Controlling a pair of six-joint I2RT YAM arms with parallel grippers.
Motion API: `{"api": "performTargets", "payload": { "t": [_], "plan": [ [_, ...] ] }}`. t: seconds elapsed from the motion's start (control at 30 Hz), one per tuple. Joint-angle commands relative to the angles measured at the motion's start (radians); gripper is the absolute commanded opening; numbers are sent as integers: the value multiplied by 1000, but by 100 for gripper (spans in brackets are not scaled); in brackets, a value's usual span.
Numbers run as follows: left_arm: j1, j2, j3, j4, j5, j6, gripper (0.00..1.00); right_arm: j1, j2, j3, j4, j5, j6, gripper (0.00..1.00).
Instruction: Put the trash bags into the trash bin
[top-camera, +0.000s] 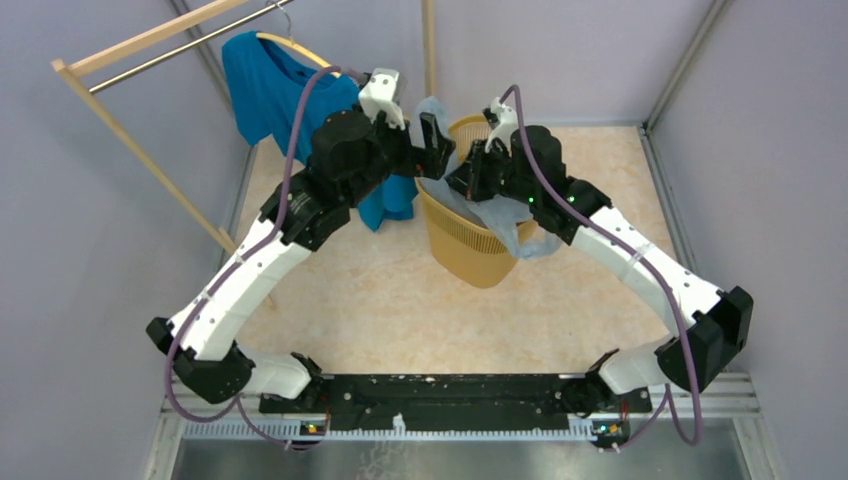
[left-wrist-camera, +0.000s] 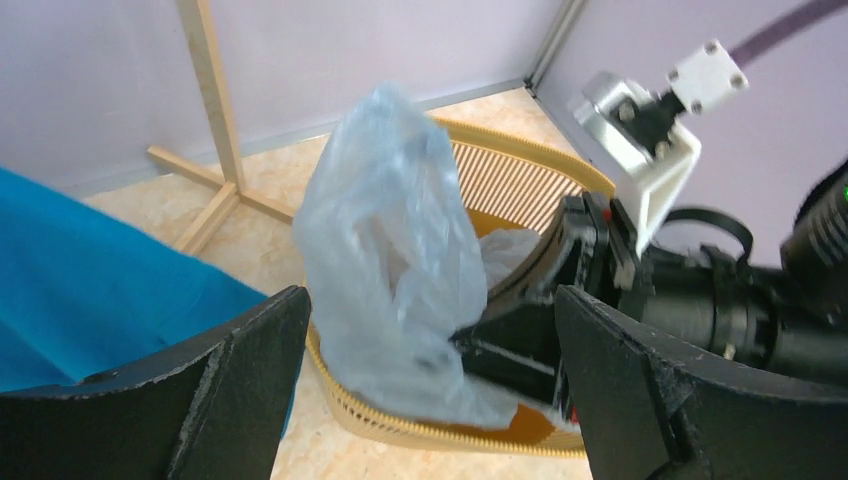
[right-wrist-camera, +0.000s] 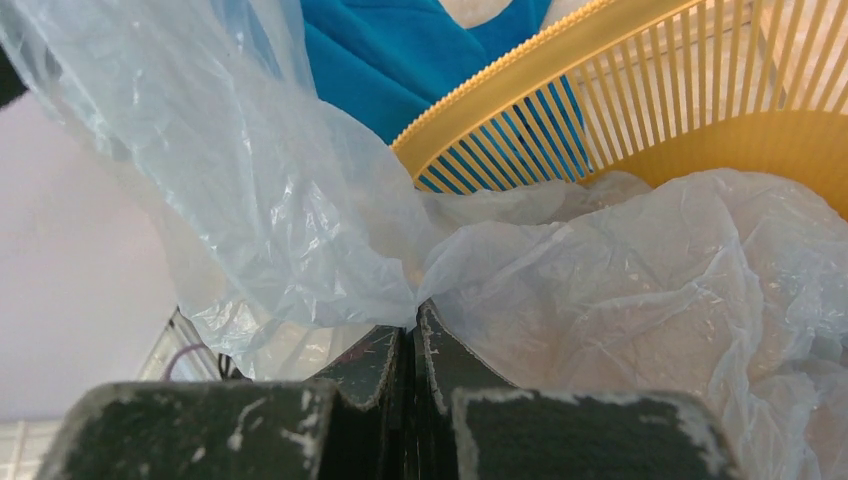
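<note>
The yellow trash bin (top-camera: 468, 240) stands at the middle back of the table. A pale blue translucent trash bag (top-camera: 518, 228) lies over its rim, partly inside and partly hanging down the right outer wall. My right gripper (right-wrist-camera: 415, 312) is shut on a fold of the trash bag (right-wrist-camera: 300, 200), just above the bin's rim (right-wrist-camera: 520, 75). My left gripper (left-wrist-camera: 430, 300) stands wide open at the bin's left rim, its jaws on either side of a raised bunch of the bag (left-wrist-camera: 390, 260) without touching it. From above, the left gripper (top-camera: 434, 145) is at the bin's left rim and the right gripper (top-camera: 465, 182) over its mouth.
A teal T-shirt (top-camera: 265, 85) hangs on a hanger from a wooden rack (top-camera: 150, 40) at the back left, close behind the left arm. One rack post (top-camera: 429, 50) rises just behind the bin. Grey walls enclose the table on three sides.
</note>
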Motion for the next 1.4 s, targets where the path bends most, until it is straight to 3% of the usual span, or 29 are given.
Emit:
{"api": "performTargets", "payload": {
  "t": [0.0,0.13,0.23,0.47,0.53,0.67,0.8,1.0,1.2,1.37],
  "plan": [
    [4,59,88,71,-55,-34,99,7,-40,36,-23,-40,-91,1],
    [5,111,119,104,-60,-47,99,6,-41,22,-11,-57,-91,1],
    [5,139,134,127,-112,-14,90,6,-41,20,-13,-65,-96,1],
    [5,182,129,126,-203,45,37,6,-62,46,-85,-46,-149,6],
    [5,181,110,137,-180,46,22,7,-78,44,-109,-22,-164,17],
    [5,148,36,179,-135,47,1,5,-111,54,-176,71,-214,54],
    [5,93,-55,236,-121,47,0,-33,-123,110,-247,140,-256,80],
    [5,35,-134,277,-109,54,0,-262,-126,162,-196,-67,-214,98],
    [5,31,-134,250,-96,53,0,-391,-101,228,-187,-73,-216,99],
    [5,10,-144,225,-39,24,0,-608,-45,152,-37,-278,-77,99]
  ]
}}
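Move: The bag flap, pulled up out of the bin by the right hand, stands about 4 cm ahead of the open left fingers, 2 cm to their right and 3 cm lower. The bin's mouth lies some 11 cm right of the left hand, 2 cm back and 16 cm below; the blue shirt is roughly 22 cm left, 5 ahead and 12 below. From the right hand, still pinching the bag, the mouth's middle is about 5 cm right, 2 ahead and 5 below; the flap rises about 8 ahead, 3 left and 8 above. The left fingers take over the bag: they reach about 6 cm forward around the upright flap, shut and pinch it, then pull down some 4 cm, ease slightly back and rise a little, keeping hold. As they close, the right fingers open and let go, and the right hand swings some 18 cm right, rising and going forward, turning clockwise. ##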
